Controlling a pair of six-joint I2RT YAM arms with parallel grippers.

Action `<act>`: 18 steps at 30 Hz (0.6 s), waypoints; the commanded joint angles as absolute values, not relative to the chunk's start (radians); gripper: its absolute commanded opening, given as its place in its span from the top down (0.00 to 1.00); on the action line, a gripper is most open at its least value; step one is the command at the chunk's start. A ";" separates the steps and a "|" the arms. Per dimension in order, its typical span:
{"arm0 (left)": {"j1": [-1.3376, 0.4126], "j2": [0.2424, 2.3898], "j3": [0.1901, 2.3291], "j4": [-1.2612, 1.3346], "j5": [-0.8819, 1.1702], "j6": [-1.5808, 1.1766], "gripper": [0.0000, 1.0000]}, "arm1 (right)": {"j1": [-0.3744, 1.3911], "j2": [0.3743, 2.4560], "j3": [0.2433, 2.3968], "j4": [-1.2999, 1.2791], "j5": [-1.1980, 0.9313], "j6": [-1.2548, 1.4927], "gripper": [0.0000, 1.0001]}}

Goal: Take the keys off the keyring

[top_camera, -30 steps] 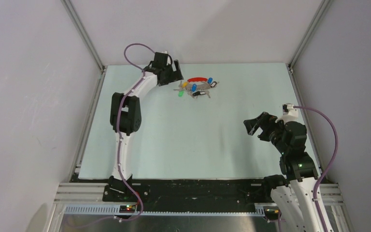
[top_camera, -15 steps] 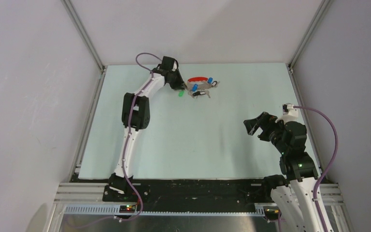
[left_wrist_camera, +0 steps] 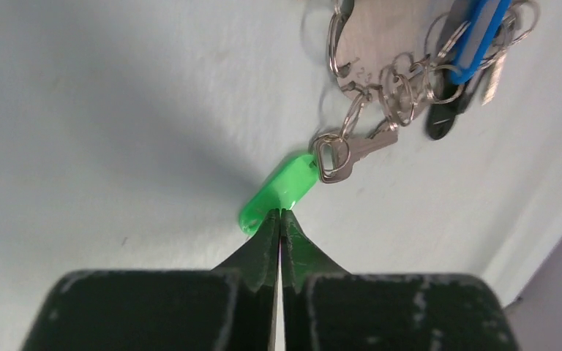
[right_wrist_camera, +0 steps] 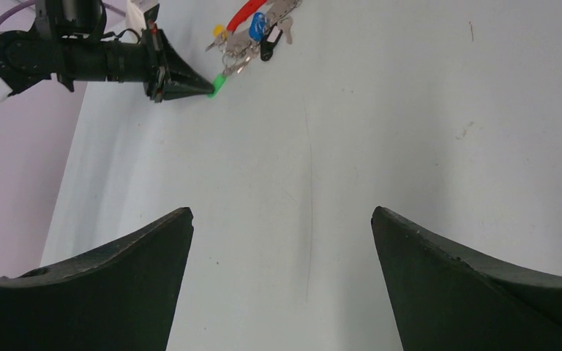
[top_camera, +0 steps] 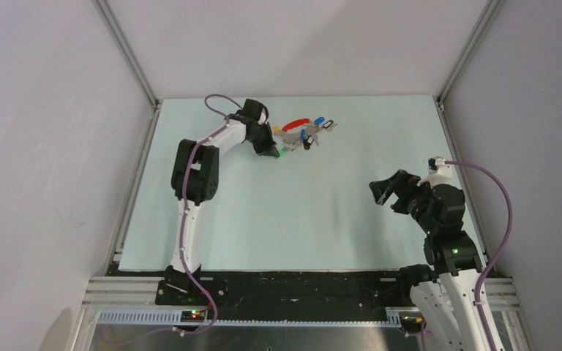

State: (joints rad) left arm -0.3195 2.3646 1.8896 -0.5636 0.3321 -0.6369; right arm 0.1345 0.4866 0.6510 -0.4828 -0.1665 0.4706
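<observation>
The keyring's red crescent (top_camera: 296,124) (right_wrist_camera: 247,12) lies at the back of the table with the keys (top_camera: 309,135) bunched beside it on small silver rings (left_wrist_camera: 402,84). Blue (left_wrist_camera: 479,36), yellow (right_wrist_camera: 219,31) and dark (left_wrist_camera: 443,121) heads show. A green-headed key (left_wrist_camera: 282,189) (top_camera: 281,153) trails out nearest the left arm, its silver blade (left_wrist_camera: 358,150) hooked to the rings. My left gripper (left_wrist_camera: 280,213) (top_camera: 275,151) (right_wrist_camera: 208,88) is shut, its tips pinching the green head's edge. Well to the near right, my right gripper (right_wrist_camera: 282,212) (top_camera: 386,194) hangs open over bare table.
The pale green table (top_camera: 300,212) is walled by grey panels, with aluminium posts at the back corners (top_camera: 128,55) (top_camera: 468,51). A black rail (top_camera: 293,281) runs along the near edge between the arm bases. A silver metal tag (left_wrist_camera: 377,36) lies among the rings.
My left gripper came down beside the bunch, shut on the green head and drew it toward the near side; the red crescent and the other keys swung round after it. The right arm stayed still.
</observation>
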 commanded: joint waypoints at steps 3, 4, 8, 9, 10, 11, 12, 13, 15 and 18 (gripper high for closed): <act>-0.327 2.219 1.813 -0.630 0.219 -0.546 0.61 | 0.135 0.482 0.656 -0.469 -0.174 0.477 0.02; -0.327 2.215 1.826 -0.629 0.214 -0.545 0.51 | 0.134 0.483 0.656 -0.467 -0.176 0.478 0.02; -0.318 2.250 1.953 -0.626 0.223 -0.552 0.50 | 0.135 0.482 0.656 -0.466 -0.179 0.484 0.02; -0.316 2.265 2.022 -0.626 0.253 -0.558 0.51 | 0.134 0.481 0.656 -0.466 -0.179 0.484 0.02; -0.311 2.302 2.059 -0.625 0.265 -0.575 0.52 | 0.134 0.481 0.657 -0.468 -0.178 0.484 0.02; -0.308 2.318 2.123 -0.625 0.282 -0.584 0.52 | 0.135 0.482 0.657 -0.468 -0.178 0.485 0.02; -0.304 2.352 2.155 -0.626 0.282 -0.597 0.51 | 0.134 0.482 0.657 -0.467 -0.179 0.485 0.02; -0.302 2.368 2.205 -0.627 0.275 -0.602 0.50 | 0.135 0.481 0.656 -0.466 -0.180 0.485 0.02; -0.302 2.405 2.246 -0.629 0.269 -0.616 0.47 | 0.134 0.477 0.656 -0.463 -0.182 0.486 0.02; -0.307 2.443 2.228 -0.652 0.286 -0.628 0.46 | 0.132 0.468 0.656 -0.463 -0.181 0.486 0.02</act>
State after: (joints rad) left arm -0.3069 2.3741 2.2208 -0.6125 0.2543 -0.5957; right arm 0.1345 0.4854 0.6510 -0.4847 -0.1677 0.4778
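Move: The green tag lies right at the left hand's shut fingertips, its middle about 2 cm ahead, 1 cm to the right and 1 cm below. From that hand, the yellow tag is roughly 10 cm ahead with no side offset, the red handle some 11 cm ahead and 7 cm right, and the black tag about 4 cm ahead and 11 cm right, all near table height. From the idle right hand, the green tag is some 27 cm ahead, 29 cm left and 21 cm lower. The green tag, still under the left hand's shut fingertips, is drawn a last 2 cm back and slightly left as the fingers open to about half and let go of it. The hand then lifts about 10 cm while swinging some 9 cm forward past the tag, fingers staying half open and tipping up some 15 degrees to point more forward. ##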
